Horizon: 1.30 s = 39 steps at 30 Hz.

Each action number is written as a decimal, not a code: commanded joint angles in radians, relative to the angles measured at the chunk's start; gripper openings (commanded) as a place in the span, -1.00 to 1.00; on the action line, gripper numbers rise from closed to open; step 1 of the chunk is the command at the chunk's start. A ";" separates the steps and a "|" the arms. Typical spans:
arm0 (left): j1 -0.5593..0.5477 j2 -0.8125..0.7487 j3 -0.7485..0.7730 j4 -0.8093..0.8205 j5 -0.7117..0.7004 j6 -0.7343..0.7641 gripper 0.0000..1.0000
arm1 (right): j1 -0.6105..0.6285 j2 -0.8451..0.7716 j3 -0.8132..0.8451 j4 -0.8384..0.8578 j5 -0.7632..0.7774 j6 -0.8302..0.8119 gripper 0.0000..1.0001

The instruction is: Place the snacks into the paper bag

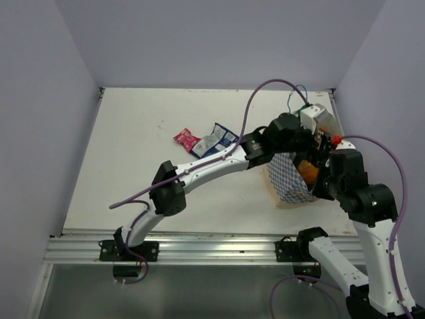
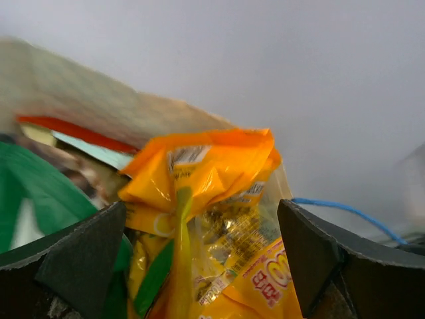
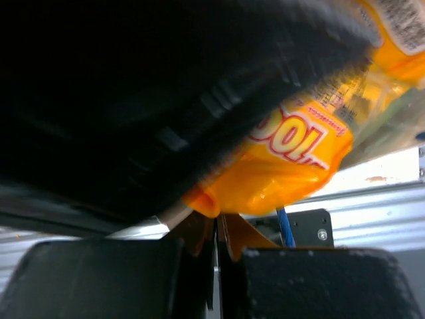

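Note:
The paper bag [image 1: 287, 178], with checkered sides, stands at the right of the table. My left gripper [image 1: 313, 151] hangs over its mouth. In the left wrist view the left gripper [image 2: 202, 266] is open, its fingers wide apart either side of the orange packet [image 2: 212, 212], which lies in the bag on a green packet [image 2: 30, 193] and a red-edged one [image 2: 66, 128]. My right gripper [image 1: 324, 183] is shut on the bag's rim [image 3: 229, 236], with the orange packet [image 3: 292, 166] just above it. The pink packet [image 1: 186, 139] and the blue-white packet [image 1: 216, 141] lie on the table.
A blue cord handle shows in the left wrist view [image 2: 345, 209] and in the right wrist view [image 3: 284, 226]. The left arm [image 1: 199, 173] stretches across the table's middle. The aluminium rail [image 1: 199, 246] runs along the near edge. Walls close in at the left, back and right.

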 commanded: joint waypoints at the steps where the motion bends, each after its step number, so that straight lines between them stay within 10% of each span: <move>1: 0.011 -0.255 0.047 0.046 -0.222 0.150 1.00 | 0.005 -0.010 0.013 -0.038 -0.021 -0.011 -1.00; 9: 0.295 -0.554 -0.361 -0.164 -0.789 0.102 1.00 | 0.005 -0.018 0.033 -0.052 -0.008 -0.014 -1.00; 16: 0.568 -0.266 -0.379 -0.559 -0.666 0.136 1.00 | 0.005 -0.004 0.039 -0.041 -0.011 -0.017 -1.00; 39: 0.521 -0.189 -0.641 -0.198 -0.438 0.379 1.00 | 0.005 0.048 -0.010 0.008 -0.038 -0.014 -1.00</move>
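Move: The blue packet lies flat on the table some 33 cm to the left hand's left, 22 cm farther out and 28 cm below. The pink packet lies about 11 cm left of the blue one and 2 cm farther out; the paper bag stands straight beneath the left hand, its middle some 14 cm down. From the right hand, the blue packet is roughly 31 cm ahead, 29 cm left and 23 cm below. The open left hand arcs nearly 40 cm left and forward off the bag, then drops fingers-down over the blue packet. ##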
